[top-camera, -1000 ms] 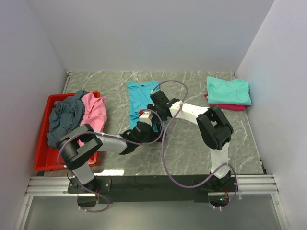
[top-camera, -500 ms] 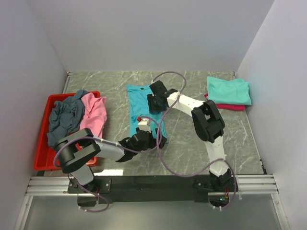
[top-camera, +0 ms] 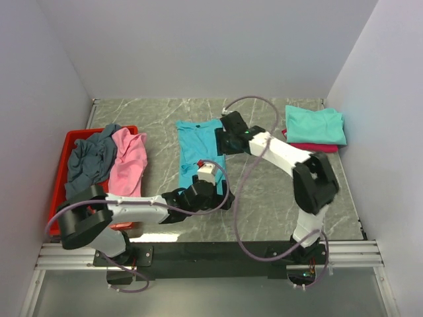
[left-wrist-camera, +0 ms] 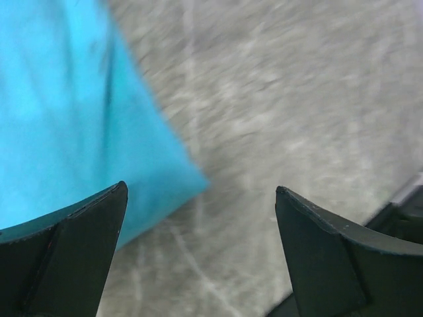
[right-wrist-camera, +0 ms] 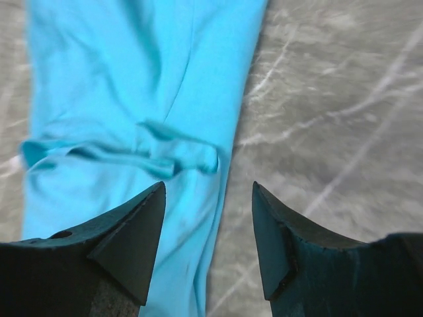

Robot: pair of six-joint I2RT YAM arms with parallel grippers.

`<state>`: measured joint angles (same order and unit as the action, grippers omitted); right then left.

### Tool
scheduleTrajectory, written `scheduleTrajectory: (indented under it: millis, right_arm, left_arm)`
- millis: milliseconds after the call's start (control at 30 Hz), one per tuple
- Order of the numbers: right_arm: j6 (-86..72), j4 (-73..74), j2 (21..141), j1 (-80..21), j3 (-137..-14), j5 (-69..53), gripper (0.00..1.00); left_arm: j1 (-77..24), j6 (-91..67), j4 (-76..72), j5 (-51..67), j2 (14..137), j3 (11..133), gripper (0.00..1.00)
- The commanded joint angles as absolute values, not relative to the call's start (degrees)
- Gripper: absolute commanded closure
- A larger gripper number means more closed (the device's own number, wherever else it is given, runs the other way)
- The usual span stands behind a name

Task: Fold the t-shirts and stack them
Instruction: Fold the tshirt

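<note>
A turquoise t-shirt [top-camera: 197,148] lies folded into a long strip mid-table. My left gripper [top-camera: 215,197] hovers open at its near right corner; in the left wrist view the turquoise corner [left-wrist-camera: 59,119] lies by the left finger, and its tip and bare table show inside the left gripper [left-wrist-camera: 200,188]. My right gripper [top-camera: 225,140] is open over the strip's far right edge; the right wrist view shows the right gripper [right-wrist-camera: 208,185] straddling the turquoise hem [right-wrist-camera: 132,79], holding nothing. A mint-green t-shirt [top-camera: 316,124] lies folded on a crimson one [top-camera: 305,146] at the back right. Pink [top-camera: 127,162] and slate-grey [top-camera: 89,162] t-shirts lie crumpled.
The red plastic tray [top-camera: 58,218] at the left edge holds the pink and grey shirts. White walls close in the marble table [top-camera: 264,198] on three sides. Purple cables loop off both arms above the table's middle.
My right gripper rose over the shirt's far right edge. The left arm rose a little at the near end. The turquoise strip lies straighter.
</note>
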<state>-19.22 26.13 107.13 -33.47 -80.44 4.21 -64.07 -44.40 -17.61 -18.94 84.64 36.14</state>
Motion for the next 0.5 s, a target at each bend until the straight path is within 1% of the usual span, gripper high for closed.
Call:
scheduleTrajectory:
  millis: [0, 67, 233, 300, 333, 467]
  right_arm:
    - [-19.51, 23.56, 96.71, -33.40, -76.13, 6.41, 0.38]
    - [-19.95, 23.38, 92.75, -33.49, -72.17, 6.50, 0.37]
    - [-21.27, 21.88, 85.44, -34.01, -62.78, 5.10, 0.37]
    - [-21.97, 21.62, 82.45, -34.36, -60.48, 4.66, 0.37]
    - [-22.32, 21.45, 81.57, -34.80, -58.21, 3.61, 0.37]
    - [-24.43, 20.04, 78.06, -37.08, -52.74, 2.72, 0.37]
  left_arm:
    - [-65.74, -40.52, -11.70, -22.23, 78.59, 41.48, 0.01]
    - [-65.74, -40.43, -10.03, -23.55, 76.56, 41.84, 0.01]
    - [-64.61, -43.58, 1.47, -30.93, 70.76, 41.66, 0.01]
    - [-62.42, -45.95, 5.51, -29.89, 69.70, 40.87, 0.01]
    - [-59.62, -46.66, 6.15, -28.84, 69.44, 40.26, 0.01]
    - [-53.62, -48.86, 6.50, -24.09, 67.86, 34.38, 0.01]
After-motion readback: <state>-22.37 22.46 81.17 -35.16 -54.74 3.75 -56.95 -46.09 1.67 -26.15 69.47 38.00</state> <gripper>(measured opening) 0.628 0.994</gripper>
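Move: Just above the table, with the t-shirt's near-right corner about 2 cm back and 2 cm right of it, the left hand has the near-left corner some 15 cm to its left, 4 cm back and 4 cm down; the t-shirt's middle is about 10 cm ahead and 6 cm left. From the right hand that near-right corner is roughly 16 cm back, 1 cm right and 5 cm down, the collar 7 cm ahead and 9 cm left. Lifting clear with both hands open and empty, the left hand rises nearly 8 cm, then swings about 8 cm left and a little forward over the t-shirt's near part, sinking again and turning some 15 degrees counter-clockwise. The right hand arcs back about 9 cm beside the right edge towards the near-right corner, drifting right, up at first and then down, its opening unchanged. ##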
